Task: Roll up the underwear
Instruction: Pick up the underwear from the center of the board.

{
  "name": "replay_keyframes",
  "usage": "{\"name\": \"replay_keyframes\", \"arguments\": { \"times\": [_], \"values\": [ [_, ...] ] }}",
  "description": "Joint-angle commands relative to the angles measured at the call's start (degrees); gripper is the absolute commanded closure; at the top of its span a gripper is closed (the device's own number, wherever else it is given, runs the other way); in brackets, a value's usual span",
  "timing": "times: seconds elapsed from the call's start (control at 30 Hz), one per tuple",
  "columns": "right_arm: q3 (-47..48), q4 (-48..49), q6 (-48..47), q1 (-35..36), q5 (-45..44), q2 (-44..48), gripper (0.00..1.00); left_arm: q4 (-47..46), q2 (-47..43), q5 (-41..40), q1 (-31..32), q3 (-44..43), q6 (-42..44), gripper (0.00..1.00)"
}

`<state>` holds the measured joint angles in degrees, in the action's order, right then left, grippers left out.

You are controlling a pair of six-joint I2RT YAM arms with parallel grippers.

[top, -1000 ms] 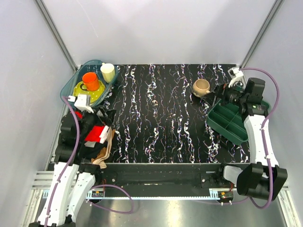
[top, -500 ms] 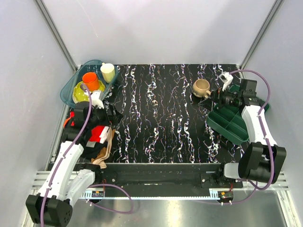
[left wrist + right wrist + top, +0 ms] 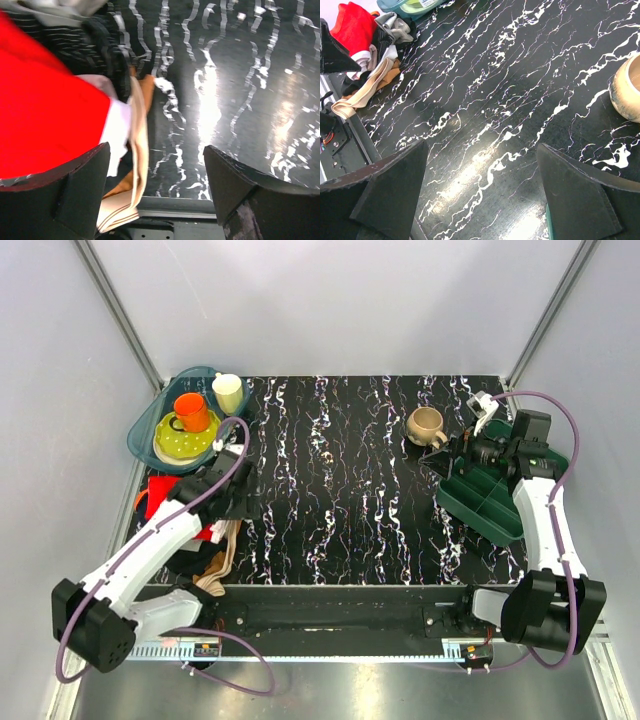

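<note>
The red underwear (image 3: pixel 155 492) lies in a clothes pile at the table's near left, partly hidden under my left arm. In the left wrist view its red fabric (image 3: pixel 45 120) with white trim fills the left side, just beside the left finger. My left gripper (image 3: pixel 240 505) is open and empty over the pile's right edge, above the black marbled table; in its own view (image 3: pixel 156 150) the jaws stand wide apart. My right gripper (image 3: pixel 452 448) is open and empty at the far right. Its own view (image 3: pixel 481 145) looks across the table to the underwear (image 3: pixel 352 22).
A beige garment (image 3: pixel 135 150) and a dark striped garment (image 3: pixel 95 45) lie against the underwear. A beige cup (image 3: pixel 425 425) stands next to my right gripper, and a green compartment tray (image 3: pixel 490 495) lies below it. A teal tub (image 3: pixel 145 430) with a plate and cups sits far left.
My left arm has stretched out and its gripper has moved right off the pile to its table-side edge. The right gripper has shifted slightly. The clothes lie as before.
</note>
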<state>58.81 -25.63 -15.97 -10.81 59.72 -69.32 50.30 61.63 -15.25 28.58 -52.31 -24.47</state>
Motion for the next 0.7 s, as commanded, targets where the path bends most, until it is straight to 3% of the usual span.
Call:
{"name": "replay_keyframes", "arguments": {
  "times": [0.0,0.3,0.4,0.53,0.57,0.63,0.67],
  "values": [
    [0.43,0.23,-0.2,0.35,2.15,0.59,0.0,9.26,4.71,-17.15,0.25,-6.91,-3.92,0.24],
    [0.43,-0.48,-1.08,0.35,2.5,1.56,0.0,10.78,13.08,-21.23,0.25,-7.98,-2.69,0.34],
    [0.43,-0.65,-1.17,0.35,2.59,1.64,0.0,9.73,14.4,-20.09,0.25,-7.98,-1.73,0.45],
    [0.43,-0.74,-1.26,0.35,2.5,1.64,0.0,9.64,15.45,-20.7,0.25,-8.24,-1.28,0.63],
    [0.52,-0.74,-1.35,0.35,2.5,1.56,0.0,9.64,15.37,-20.79,0.25,-8.24,-1.2,0.75],
    [0.52,-0.83,-1.44,0.35,2.5,1.64,0.0,9.72,15.19,-20.79,0.25,-8.5,-0.93,0.88],
    [0.52,-0.83,-1.44,0.35,2.5,1.64,0.0,9.9,14.67,-20.7,0.25,-8.59,-0.76,1.0]
  ]
}}
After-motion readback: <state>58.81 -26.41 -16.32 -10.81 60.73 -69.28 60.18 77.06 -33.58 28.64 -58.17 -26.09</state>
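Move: From the left hand, the white cloth beside the red cloth's corner lies about 5 cm to its left, level fore and aft, some 3 cm lower. The red cloth's middle is about 11 cm left and 3 cm ahead; the striped black cloth is 7 cm ahead and 4 cm left; the tan cloth lies 7 cm back and 4 cm left. From the right hand, the white cloth is roughly 44 cm left, 13 cm back and 14 cm lower. The left hand sweeps about 5 cm to its left, rising a touch and then dipping to end some 2 cm lower, while it rolls about 25 degrees so the fingertips swing left towards the white cloth at the red cloth's corner. Its wide-open fingers draw together all along, fastest once the hand has slowed over the pile, and come nearly shut with the tips pinching the cloth at that red-and-white border. ##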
